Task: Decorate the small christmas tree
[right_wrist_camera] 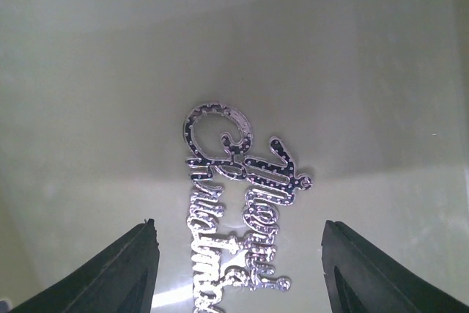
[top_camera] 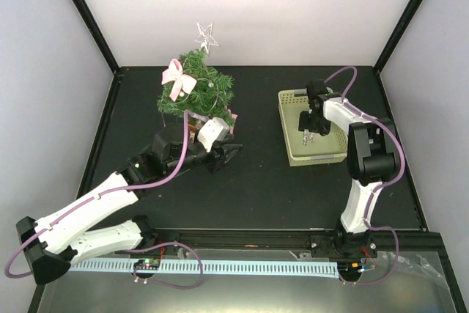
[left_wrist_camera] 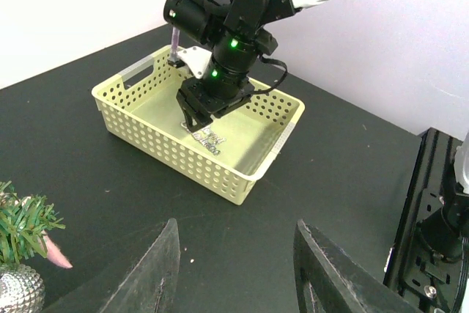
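Observation:
The small christmas tree (top_camera: pixel 196 91) stands at the back left, with a pink bow (top_camera: pixel 176 78) and a silver star (top_camera: pixel 206 36) on it. My left gripper (top_camera: pixel 226 155) is raised in front of the tree, to its right; in the left wrist view that gripper (left_wrist_camera: pixel 236 269) is open over bare table. A silver glitter script ornament (right_wrist_camera: pixel 234 210) lies flat on the floor of the pale green basket (top_camera: pixel 287 119). My right gripper (right_wrist_camera: pixel 238 229) hangs open above the ornament, one finger on each side and clear of it. The left wrist view also shows this right gripper (left_wrist_camera: pixel 196 124) inside the basket (left_wrist_camera: pixel 220 174).
A tree branch (left_wrist_camera: pixel 26 221), a silver ball (left_wrist_camera: pixel 15 287) and a pink ribbon tip (left_wrist_camera: pixel 55 254) show at the left edge of the left wrist view. Black posts and white walls enclose the table (top_camera: pixel 264 188). A rail (top_camera: pixel 242 265) runs along the near edge.

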### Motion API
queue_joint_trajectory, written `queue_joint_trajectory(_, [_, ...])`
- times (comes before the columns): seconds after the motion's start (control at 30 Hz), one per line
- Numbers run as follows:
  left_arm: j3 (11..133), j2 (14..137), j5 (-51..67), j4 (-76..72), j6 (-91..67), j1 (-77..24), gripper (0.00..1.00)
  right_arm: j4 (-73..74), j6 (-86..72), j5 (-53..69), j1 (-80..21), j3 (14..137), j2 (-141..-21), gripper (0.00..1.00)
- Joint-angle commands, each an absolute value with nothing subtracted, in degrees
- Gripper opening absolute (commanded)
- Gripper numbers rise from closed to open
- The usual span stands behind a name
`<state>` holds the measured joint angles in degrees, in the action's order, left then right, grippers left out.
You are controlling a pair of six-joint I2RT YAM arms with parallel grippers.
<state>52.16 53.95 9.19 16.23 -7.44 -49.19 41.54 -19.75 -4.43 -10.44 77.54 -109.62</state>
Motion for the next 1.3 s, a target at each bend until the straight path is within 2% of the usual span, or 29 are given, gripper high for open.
queue_joint_trajectory(0.0, [52.8,52.9,8.8,15.2,-7.0,-49.1,0.44,41.1,-19.1,-4.8,-10.1,77.3,-112.2,0.62])
queue_joint_trajectory(0.37, [53.0,52.3,8.3,15.1,-7.2,-49.1,0.44,41.9,-19.2,-2.3,-10.1,76.8,-115.0,0.6])
queue_joint_trajectory(0.63, [52.9,51.7,8.2,14.9,-7.2,-49.1,0.44,41.6,-19.2,-1.8,-10.0,76.2,-114.9,0.42])
queue_joint_trajectory(0.77, [52.7,51.5,8.1,14.8,-7.4,-49.1,0.44,40.9,-19.1,-1.7,-10.0,75.6,-114.5,0.38])
queue_joint_trajectory(1.27, [52.5,51.7,8.3,14.6,-7.5,-49.1,0.44,39.6,-18.3,-1.9,-10.0,74.5,-112.4,0.35])
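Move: The silver lettering ornament lies flat on the basket floor almost under the right hand, its middle about 2 cm back, not off to either side and some 4 cm below; its long side runs towards the base. The basket's left wall stands roughly 10 cm to the hand's left, level with it, and the near wall about 10 cm back, straight behind. From the left hand the ornament is some 19 cm ahead, 27 cm right and 29 cm below. The silver lettering is straddled near its far, ringed end as the right hand, fingers pointing steeply down, sinks about 3 cm to it, easing slightly back and tipping some 5 degrees further down. There the hand stops and the fingers close from well open to about a third, coming up against the lettering's two long edges and pinching it across its width. ##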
